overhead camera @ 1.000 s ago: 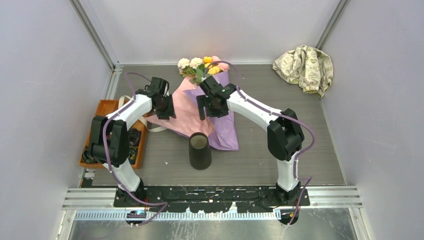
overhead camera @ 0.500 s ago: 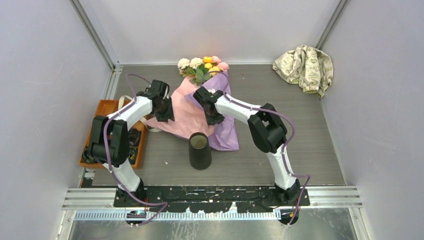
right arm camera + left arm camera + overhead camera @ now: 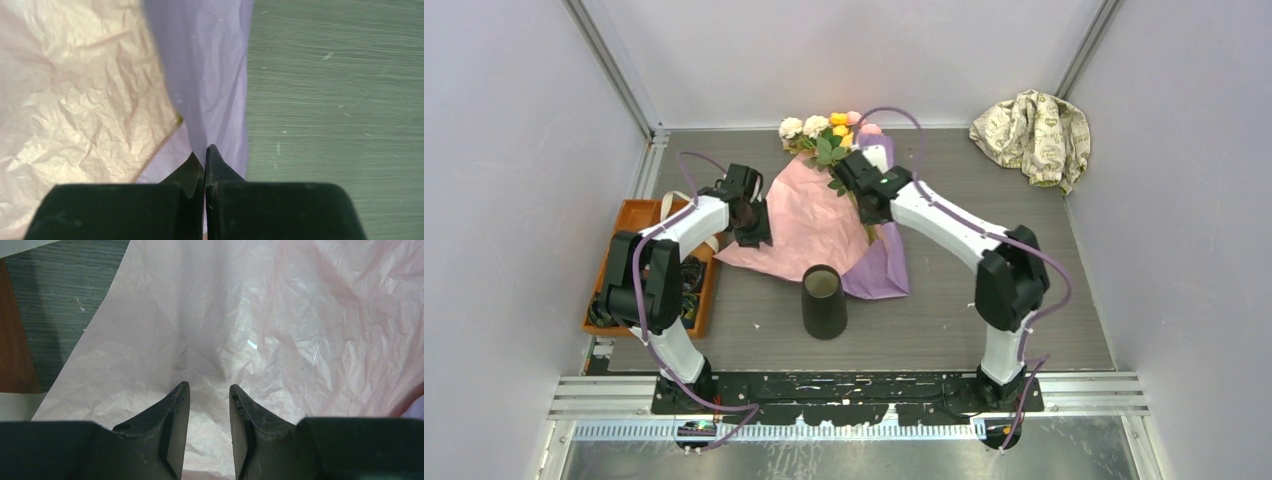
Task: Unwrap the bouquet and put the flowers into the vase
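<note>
The bouquet lies at the back middle of the table, with its yellow, pink and cream flowers (image 3: 829,135) towards the back wall. Its pink lining (image 3: 809,215) is spread flat and the purple wrapping (image 3: 886,268) runs along its right side. My right gripper (image 3: 871,208) is shut on a raised fold of the purple wrapping (image 3: 210,75), right gripper (image 3: 205,148) with the lining (image 3: 75,100) to its left. At the left edge of the lining (image 3: 280,315) my left gripper (image 3: 754,225) is open, left gripper (image 3: 209,385) just above the paper. The black vase (image 3: 824,300) stands upright in front of the wrapping.
An orange tray (image 3: 639,215) with dark items sits at the left edge under the left arm. A beige patterned cloth (image 3: 1034,130) lies crumpled in the back right corner. A beige ribbon (image 3: 729,257) trails from under the lining's left side.
My right gripper has moved from the middle of the paper towards the back right and shut on the purple wrapping. More pink lining now shows. The left gripper has stayed in place.
</note>
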Action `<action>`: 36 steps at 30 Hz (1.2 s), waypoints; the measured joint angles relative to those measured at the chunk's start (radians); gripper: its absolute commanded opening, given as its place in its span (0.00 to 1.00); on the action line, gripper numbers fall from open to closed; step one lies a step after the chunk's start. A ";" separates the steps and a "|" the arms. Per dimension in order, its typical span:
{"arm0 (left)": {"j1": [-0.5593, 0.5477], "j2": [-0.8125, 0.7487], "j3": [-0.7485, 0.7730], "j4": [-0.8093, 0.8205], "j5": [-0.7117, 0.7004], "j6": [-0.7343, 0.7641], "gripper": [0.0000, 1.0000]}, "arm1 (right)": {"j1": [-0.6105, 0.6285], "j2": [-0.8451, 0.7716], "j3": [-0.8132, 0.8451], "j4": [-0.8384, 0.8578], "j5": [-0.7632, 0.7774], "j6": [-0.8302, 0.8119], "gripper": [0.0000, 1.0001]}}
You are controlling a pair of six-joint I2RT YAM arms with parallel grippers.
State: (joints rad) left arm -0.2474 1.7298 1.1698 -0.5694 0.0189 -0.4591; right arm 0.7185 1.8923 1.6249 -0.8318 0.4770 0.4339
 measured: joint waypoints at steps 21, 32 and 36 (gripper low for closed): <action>0.000 -0.035 -0.042 0.020 0.000 0.000 0.35 | -0.404 -0.113 -0.261 -0.047 0.049 0.080 0.44; 0.000 -0.036 -0.058 0.019 -0.009 -0.001 0.35 | -0.406 -0.167 -0.222 -0.135 0.113 0.114 0.69; -0.002 -0.040 -0.058 0.019 -0.022 -0.005 0.35 | -0.380 -0.321 -0.172 -0.134 0.035 0.098 0.74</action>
State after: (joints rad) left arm -0.2489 1.6897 1.1118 -0.5503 -0.0029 -0.4641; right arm 0.3382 1.5715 1.4525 -0.9661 0.5125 0.5316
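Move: The right gripper, pinching the wrap's raised right flap, is to take it to the bare table about 20 cm to its right, level with it and 10 cm below. From this gripper, the flower stems lie about 4 cm ahead, 2 cm left and 9 cm below, the blossoms some 21 cm ahead and 8 cm left, and the vase about 15 cm back and 10 cm left. From the left gripper that bare patch lies some 44 cm right, level ahead. Lift the right gripper slightly with the pinched flap, then sweep it about 20 cm right, away from the stems, sinking towards the table and turning the wrist some 30 degrees clockwise. Open the fingers on the way to let the flap go, then rise steeply. Keep the left gripper low over the wrap's left side, half open, holding the paper down. ##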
